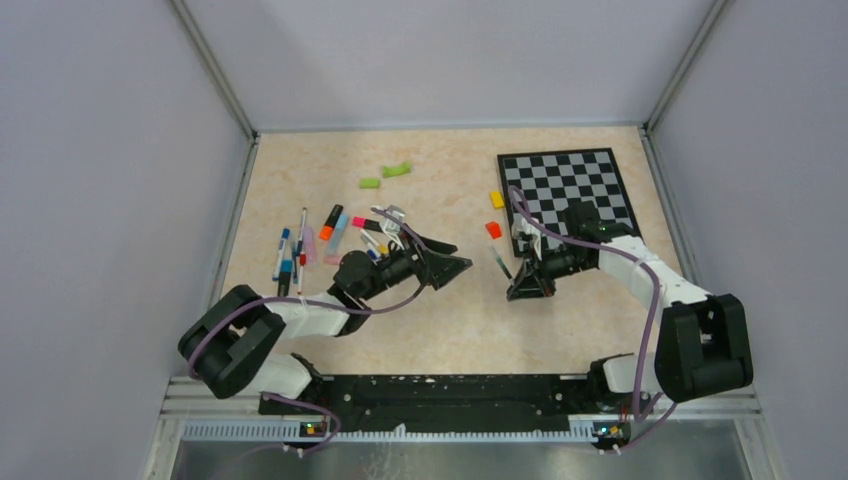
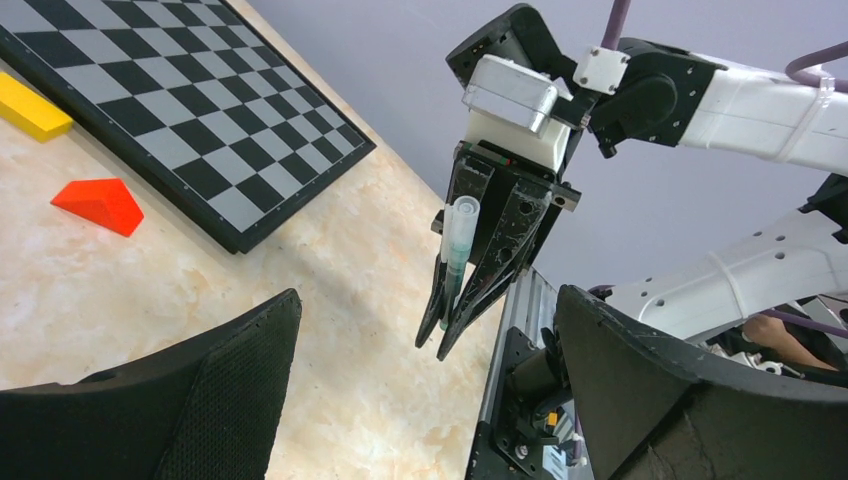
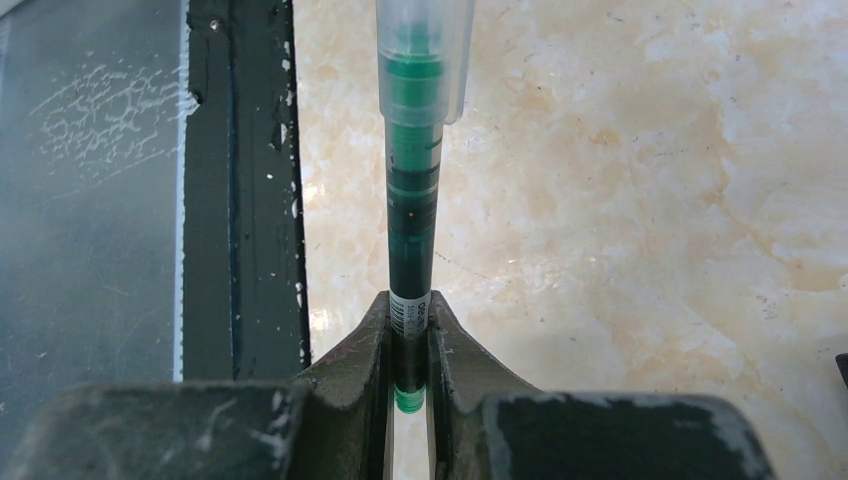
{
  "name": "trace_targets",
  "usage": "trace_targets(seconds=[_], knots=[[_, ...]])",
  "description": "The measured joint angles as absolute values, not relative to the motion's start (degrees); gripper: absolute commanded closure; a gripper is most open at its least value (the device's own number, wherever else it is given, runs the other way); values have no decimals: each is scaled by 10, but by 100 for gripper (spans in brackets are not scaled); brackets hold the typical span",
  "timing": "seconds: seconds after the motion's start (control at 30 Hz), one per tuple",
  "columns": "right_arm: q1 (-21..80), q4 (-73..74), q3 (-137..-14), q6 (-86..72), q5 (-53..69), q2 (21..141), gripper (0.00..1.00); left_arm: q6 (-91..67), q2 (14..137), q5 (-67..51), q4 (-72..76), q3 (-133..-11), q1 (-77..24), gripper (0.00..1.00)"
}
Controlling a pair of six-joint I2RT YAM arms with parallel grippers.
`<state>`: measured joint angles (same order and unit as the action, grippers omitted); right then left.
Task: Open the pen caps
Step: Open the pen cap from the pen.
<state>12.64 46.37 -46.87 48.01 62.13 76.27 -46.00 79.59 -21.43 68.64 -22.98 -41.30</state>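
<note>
My right gripper is shut on the bottom end of a thin green pen. The pen sticks out past the fingertips, and its clear pen cap is on the far end. In the left wrist view the same pen and cap point toward my left gripper, which is open with nothing between its fingers and a gap to the cap. From above, the left gripper and right gripper face each other mid-table. Several other pens with coloured caps lie in a heap at left.
A chessboard lies at the back right, with an orange block and a yellow block beside its left edge. Two green curved pieces sit farther back. The black base rail runs along the near edge.
</note>
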Motion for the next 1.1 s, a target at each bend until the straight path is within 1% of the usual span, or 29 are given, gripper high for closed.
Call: trace_targets(seconds=[0.33,0.53,0.7,0.83,1.03,1.1], knots=[[126,471,-474,484,627,766,100,-457,822,-141,705,-231,-456,2],[126,480,-480,484,634,781,100,-458,887,-95,745,-240,-488,14],[129,481,-481,484,637,787,100,-467,933,-69,785,-251,-502,15],[131,483,-481,484,639,795,100,-467,940,-59,797,-269,-509,17],[131,489,-482,484,639,799,100,-468,945,-50,800,-299,-515,31],[131,489,-483,484,639,801,100,-469,950,-48,795,-309,-517,33]])
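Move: The left hand is empty and open. The pen's cap lies about 8 cm to its right, 2 cm ahead and a centimetre or so higher. The red block is on the table some 13 cm ahead, 8 cm right and 15 cm below; the yellow block lies about 7 cm beyond that one, hardly farther right. The right hand holds the pen's lower end, and the cap is about 4 cm ahead of it, 4 cm left and 7 cm above. No new touch shows: the right hand keeps its pinch on the pen, almost still, while the left heads right about 6 cm and slightly forward towards the cap. The left hand sinks some 3.5 cm on the way, then climbs back to its starting height, fingers tipping up a little and closing by about a quarter. ##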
